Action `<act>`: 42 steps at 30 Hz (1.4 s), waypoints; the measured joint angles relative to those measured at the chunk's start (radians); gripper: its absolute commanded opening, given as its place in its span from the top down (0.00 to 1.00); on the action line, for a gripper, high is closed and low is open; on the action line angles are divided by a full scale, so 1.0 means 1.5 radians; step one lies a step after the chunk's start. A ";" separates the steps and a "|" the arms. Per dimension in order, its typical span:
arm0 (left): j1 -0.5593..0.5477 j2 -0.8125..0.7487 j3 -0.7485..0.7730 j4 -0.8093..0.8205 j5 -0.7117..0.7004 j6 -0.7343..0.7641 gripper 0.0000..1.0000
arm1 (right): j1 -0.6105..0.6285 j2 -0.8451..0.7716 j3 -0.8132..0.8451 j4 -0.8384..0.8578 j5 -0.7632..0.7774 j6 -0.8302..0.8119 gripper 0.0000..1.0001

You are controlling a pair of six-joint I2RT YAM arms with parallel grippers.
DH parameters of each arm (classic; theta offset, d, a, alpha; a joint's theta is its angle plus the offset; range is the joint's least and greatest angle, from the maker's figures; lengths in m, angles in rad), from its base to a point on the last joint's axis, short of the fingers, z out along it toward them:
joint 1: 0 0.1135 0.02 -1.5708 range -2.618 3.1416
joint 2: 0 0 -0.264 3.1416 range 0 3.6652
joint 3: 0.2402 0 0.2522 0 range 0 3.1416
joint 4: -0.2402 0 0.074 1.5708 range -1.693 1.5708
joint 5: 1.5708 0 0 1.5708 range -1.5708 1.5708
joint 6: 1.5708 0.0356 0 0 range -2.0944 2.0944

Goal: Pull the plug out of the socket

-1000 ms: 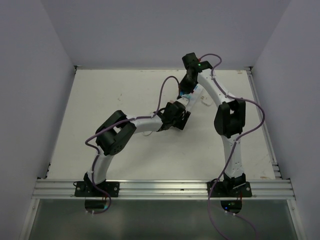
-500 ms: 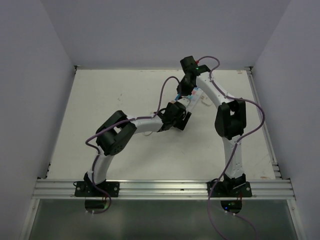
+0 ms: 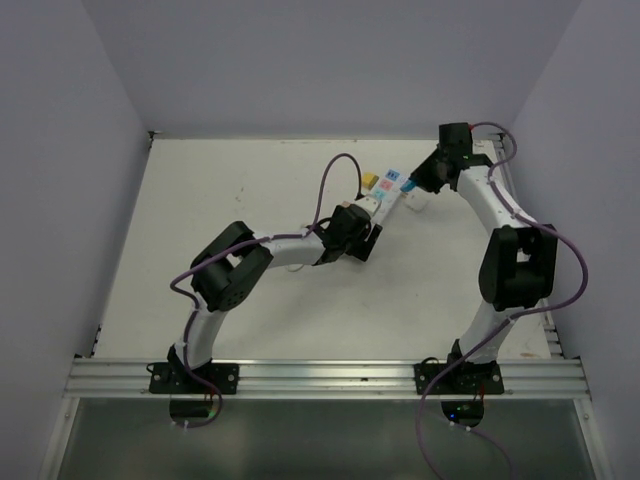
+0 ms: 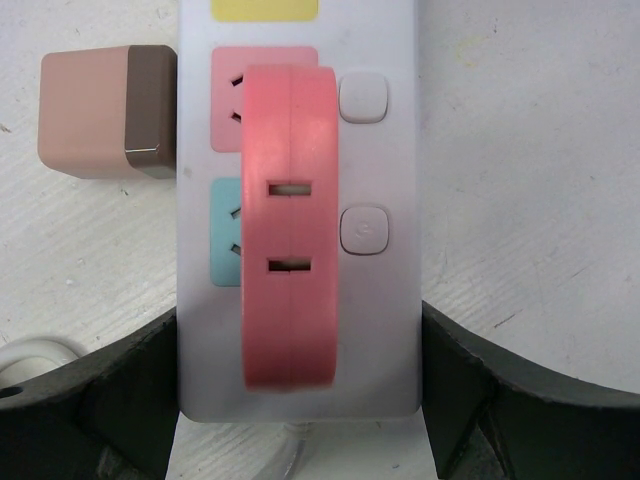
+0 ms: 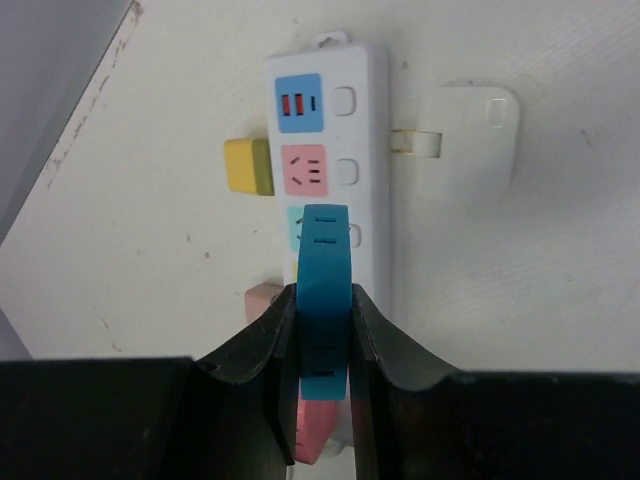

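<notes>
The socket (image 3: 378,202) is a white power strip lying at the table's middle back. My left gripper (image 3: 352,232) clamps its near end, one black finger (image 4: 130,390) against each long side of the socket (image 4: 390,300). A red plug (image 4: 290,230) stands on the strip's outlets. My right gripper (image 3: 418,183) is shut on a blue plug (image 5: 325,270), held above the socket (image 5: 370,110) and apart from it. From above, the blue plug (image 3: 408,185) sits just right of the strip's far end.
A yellow cube (image 5: 248,165) and a pink-brown cube (image 4: 100,112) lie against the strip's left side. The cord's white flat plug (image 5: 465,140) rests on the table right of the strip. Walls close in the table on the left, back and right.
My right arm has swung to the right, away from over the strip, with the blue plug in its fingers. The strip's coloured outlets now show. The left arm has not moved.
</notes>
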 measured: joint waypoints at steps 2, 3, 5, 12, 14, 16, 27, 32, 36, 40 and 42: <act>0.000 -0.001 -0.003 0.003 0.001 0.001 1.00 | -0.026 -0.027 -0.065 0.039 -0.018 -0.009 1.00; 0.001 -0.002 -0.004 0.005 0.002 0.002 1.00 | -0.037 -0.033 -0.093 0.058 -0.024 -0.013 1.00; 0.001 -0.003 -0.007 0.008 0.004 0.004 1.00 | -0.052 -0.041 -0.148 0.098 -0.039 -0.019 1.00; 0.005 -0.010 -0.020 0.017 0.018 0.016 1.00 | -0.093 -0.059 -0.308 0.213 -0.094 -0.031 1.00; 0.005 -0.013 -0.023 0.019 0.020 0.018 1.00 | -0.103 -0.071 -0.336 0.245 -0.111 -0.034 1.00; 0.006 -0.014 -0.026 0.020 0.021 0.019 1.00 | -0.111 -0.080 -0.354 0.275 -0.124 -0.039 1.00; 0.013 -0.026 -0.046 0.028 0.034 0.031 1.00 | -0.145 -0.102 -0.467 0.409 -0.187 -0.061 1.00; 0.014 -0.031 -0.051 0.028 0.035 0.031 1.00 | -0.153 -0.121 -0.495 0.426 -0.192 -0.081 1.00; 0.017 -0.036 -0.057 0.028 0.035 0.032 1.00 | -0.154 -0.126 -0.497 0.420 -0.188 -0.102 1.00; 0.021 -0.044 -0.069 0.029 0.035 0.033 1.00 | -0.158 -0.126 -0.497 0.410 -0.185 -0.116 1.00; 0.024 -0.049 -0.076 0.029 0.035 0.033 1.00 | -0.160 -0.125 -0.497 0.395 -0.181 -0.120 1.00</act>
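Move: Some 9 cm back, 7 cm to the right and 15 cm below the right hand, which already holds the freed blue plug, is the bare table spot it goes for. The white adapter lies about 1 cm ahead, 6 cm right and 16 cm below that hand; the strip's middle is level with it, 4 cm left and 16 cm below. From the left hand on the strip's near end, the spot lies 16 cm right, about 1 cm back and 1 cm lower. Bringing the blue plug down off its lift, the right hand sinks about 11 cm while drawing back some 8 cm and going right 6 to 7 cm, fast at first and then easing, away from the strip towards the bare table nearer the base than the white adapter. Its fingers keep their grip; the left hand keeps hold of the strip's near end and drifts 2 to 3 cm left. ##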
